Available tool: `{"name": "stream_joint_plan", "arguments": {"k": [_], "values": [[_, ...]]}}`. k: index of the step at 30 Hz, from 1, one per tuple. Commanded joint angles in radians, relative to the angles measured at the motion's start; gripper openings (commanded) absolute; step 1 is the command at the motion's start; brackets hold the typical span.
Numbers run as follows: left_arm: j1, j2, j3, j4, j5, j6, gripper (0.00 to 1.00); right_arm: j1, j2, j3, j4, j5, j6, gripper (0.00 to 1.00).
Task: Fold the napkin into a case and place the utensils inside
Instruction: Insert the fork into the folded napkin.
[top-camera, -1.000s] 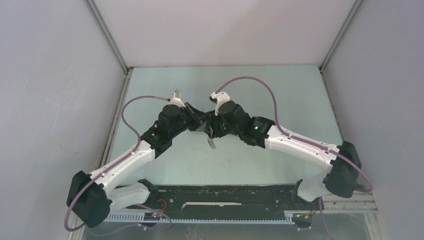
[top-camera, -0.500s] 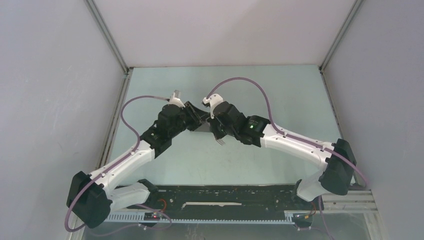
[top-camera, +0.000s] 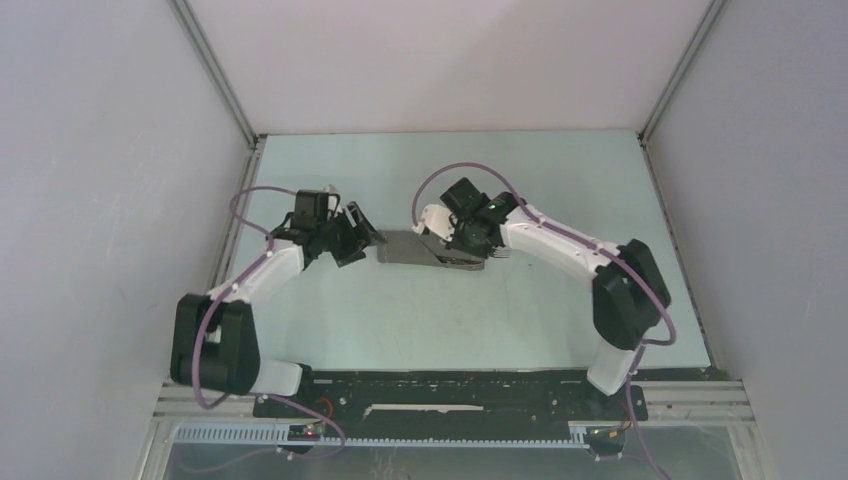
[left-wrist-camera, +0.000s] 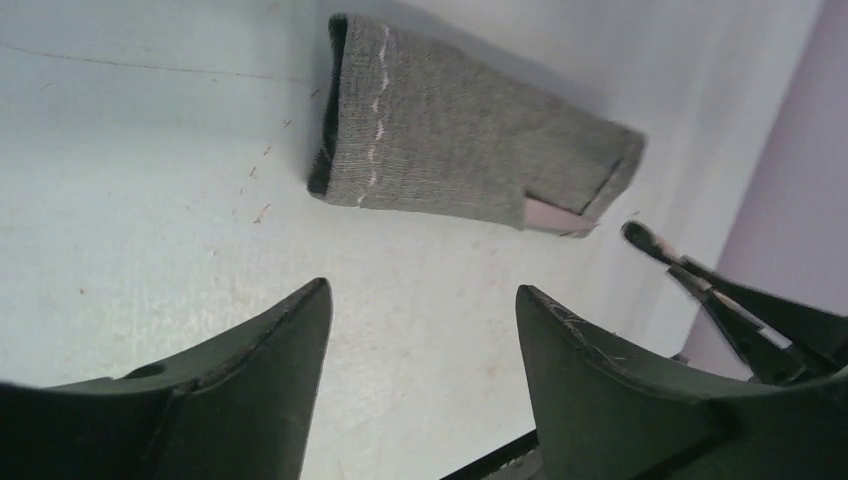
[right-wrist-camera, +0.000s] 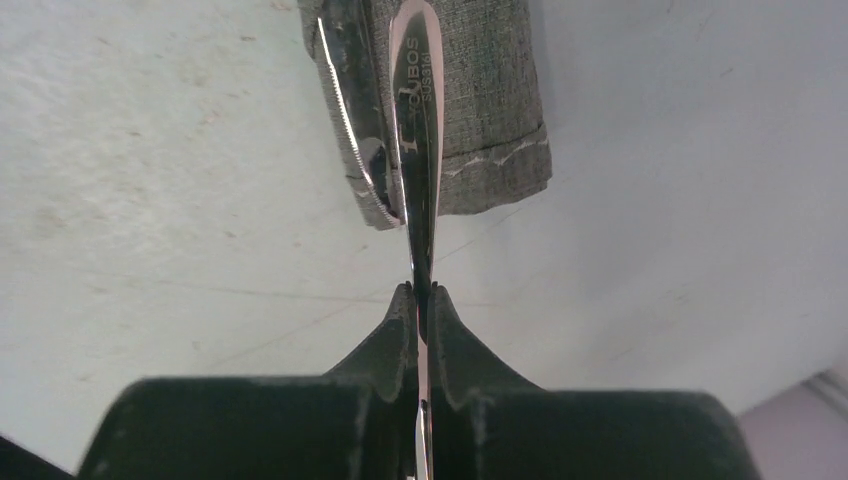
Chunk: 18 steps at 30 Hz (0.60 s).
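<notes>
The napkin lies folded as a narrow grey case (top-camera: 405, 247) (left-wrist-camera: 460, 140) (right-wrist-camera: 490, 100) in the middle of the table. My right gripper (top-camera: 472, 252) (right-wrist-camera: 420, 295) is at its right end, shut on the neck of the silvery fork (right-wrist-camera: 418, 120). The fork's handle reaches over the case's hem. Beside it the knife (right-wrist-camera: 355, 130) shows its serrated blade, which sticks out of that same end (left-wrist-camera: 555, 215). My left gripper (top-camera: 365, 238) (left-wrist-camera: 422, 295) hangs open just left of the case, apart from it, with nothing between its fingers.
The pale table (top-camera: 440, 310) is walled by grey panels at the left, right and back. Each arm's purple cable (top-camera: 440, 175) loops above its wrist. The black base rail (top-camera: 450, 390) runs along the near edge.
My left gripper has opened, let go of the fork and drawn back to the left. The right gripper has shut on the fork and swung it round to the case's right end.
</notes>
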Motion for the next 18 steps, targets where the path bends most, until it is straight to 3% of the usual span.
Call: {"name": "stream_joint_plan", "arguments": {"k": [1, 3, 14, 18], "values": [[0.003, 0.144, 0.102, -0.075, 0.107, 0.153, 0.67, 0.027, 0.127, 0.11, -0.111, 0.128, -0.205, 0.0], [0.003, 0.202, 0.131, -0.066, 0.128, 0.157, 0.6, 0.027, 0.181, 0.15, -0.119, 0.138, -0.216, 0.0], [0.006, 0.333, 0.178, -0.056, 0.098, 0.156, 0.49, 0.013, 0.323, 0.255, -0.1, 0.11, -0.209, 0.0], [0.009, 0.381, 0.181, -0.059, 0.079, 0.154, 0.4, 0.02, 0.355, 0.29, -0.088, 0.086, -0.202, 0.0]]}}
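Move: The right hand has the fork pinched, handle end pointing left. The folded napkin's pocket mouth lies about 5 cm ahead of it, 7 cm to its left and 10 cm below; the knife's blade, sticking out of that pocket along the near side, is some 2 cm ahead, 2 cm left and 10 cm down. From the empty left hand, the napkin's middle is about 5 cm ahead, 11 cm right and 10 cm below. Keeping its pinch on the fork, the right hand sinks about 6 cm and slides some 4 cm forward, its left side dipping roughly 15 degrees, so the handle end comes down towards the pocket mouth. The left hand also drops about 6 cm towards the napkin's left end, edging slightly forward and right, tipping further down by about 10 degrees while its open fingers narrow to about half. ##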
